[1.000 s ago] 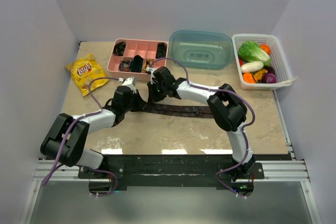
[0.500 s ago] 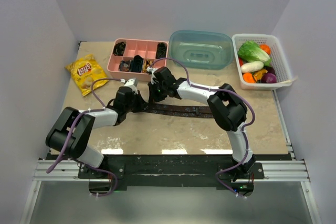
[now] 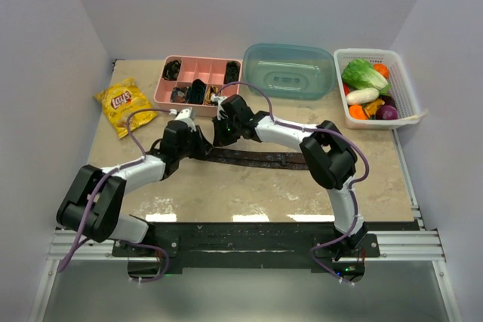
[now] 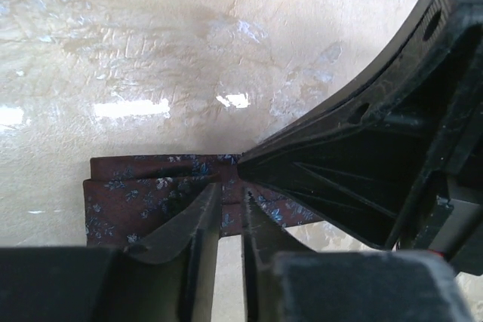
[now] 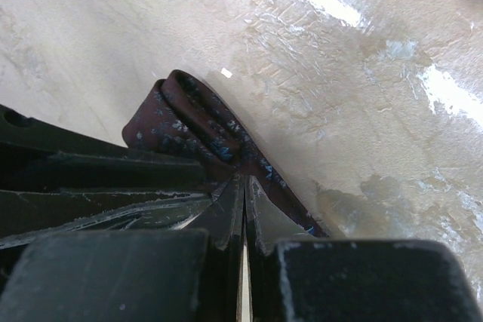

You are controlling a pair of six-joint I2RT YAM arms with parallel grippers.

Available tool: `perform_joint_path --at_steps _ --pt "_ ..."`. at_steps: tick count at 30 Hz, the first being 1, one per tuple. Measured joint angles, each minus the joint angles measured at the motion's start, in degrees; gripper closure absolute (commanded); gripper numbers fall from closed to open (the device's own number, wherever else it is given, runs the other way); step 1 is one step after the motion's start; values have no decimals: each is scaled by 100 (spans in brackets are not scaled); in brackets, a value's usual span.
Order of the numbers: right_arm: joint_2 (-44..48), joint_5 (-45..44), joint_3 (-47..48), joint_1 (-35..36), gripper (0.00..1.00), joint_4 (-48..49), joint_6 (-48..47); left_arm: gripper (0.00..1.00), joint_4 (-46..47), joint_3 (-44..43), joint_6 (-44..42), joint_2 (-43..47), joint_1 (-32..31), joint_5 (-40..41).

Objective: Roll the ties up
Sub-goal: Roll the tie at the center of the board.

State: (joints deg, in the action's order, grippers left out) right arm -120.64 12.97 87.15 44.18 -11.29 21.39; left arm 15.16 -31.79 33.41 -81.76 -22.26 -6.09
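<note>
The tie (image 3: 264, 159) is a dark maroon strip lying flat across the middle of the table, its left end folded over under both grippers. In the left wrist view the folded end (image 4: 143, 194) shows small blue flowers. My left gripper (image 3: 198, 143) is open by a narrow gap (image 4: 230, 200), its tips just over the fold's edge and bare table showing between the fingers. My right gripper (image 3: 221, 137) is shut, its tips (image 5: 245, 180) pressed down on the tie (image 5: 185, 115) beside the fold. Its black body (image 4: 362, 164) fills the right of the left wrist view.
A pink divided tray (image 3: 198, 58) holding dark coils stands at the back left. A yellow chip bag (image 3: 123, 103) lies left of it. A teal plastic lid (image 3: 290, 70) and a white basket (image 3: 370, 51) of vegetables stand at the back right.
My left gripper's jaws closed and then parted slightly again, and the left arm's elbow swung right and back. The right gripper and the tie stay where they were.
</note>
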Motion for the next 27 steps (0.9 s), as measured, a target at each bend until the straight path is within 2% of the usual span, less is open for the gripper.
perform_joint_path --at_steps 5,7,12,15,20,27 --pt "35 2 0 2 100 2 0 59 -199 -79 -20 227 74 74" --pt "35 4 2 7 100 -2 0 51 -267 -83 -20 328 208 68" --pt "35 11 37 39 100 -4 2 33 -323 -74 -7 549 861 -258" --pt "35 28 79 70 100 -4 2 26 -236 2 4 654 1353 -656" --pt "35 133 133 118 100 17 7 22 -11 308 57 645 1963 -1421" --pt "0 177 284 168 100 15 4 21 564 710 297 208 2188 -2275"
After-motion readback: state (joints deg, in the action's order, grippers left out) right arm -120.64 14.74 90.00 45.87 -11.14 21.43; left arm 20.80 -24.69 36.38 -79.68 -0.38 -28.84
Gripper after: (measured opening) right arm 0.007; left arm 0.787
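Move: The tie's folded end, where the roll is forming, lies about 3 cm to the left of my left hand, level with it in reach and some 4 cm below. The rest of the tie runs off right, its middle about 16 cm right of that hand. The pink tray's middle is some 24 cm ahead and 3 cm left of the left hand. From my right hand the folded end is about 5 cm left, 2 cm back and 3 cm below. I swing my empty left hand about 7 cm to the left, arching up some 3 cm over the folded end and down again just past it, spreading the shut-leaning fingers wide and rolling the wrist about 15 degrees, left side down, so the gap faces the fold. My right hand, kept shut, follows about 2 cm left and rises 2 cm over the tie. ##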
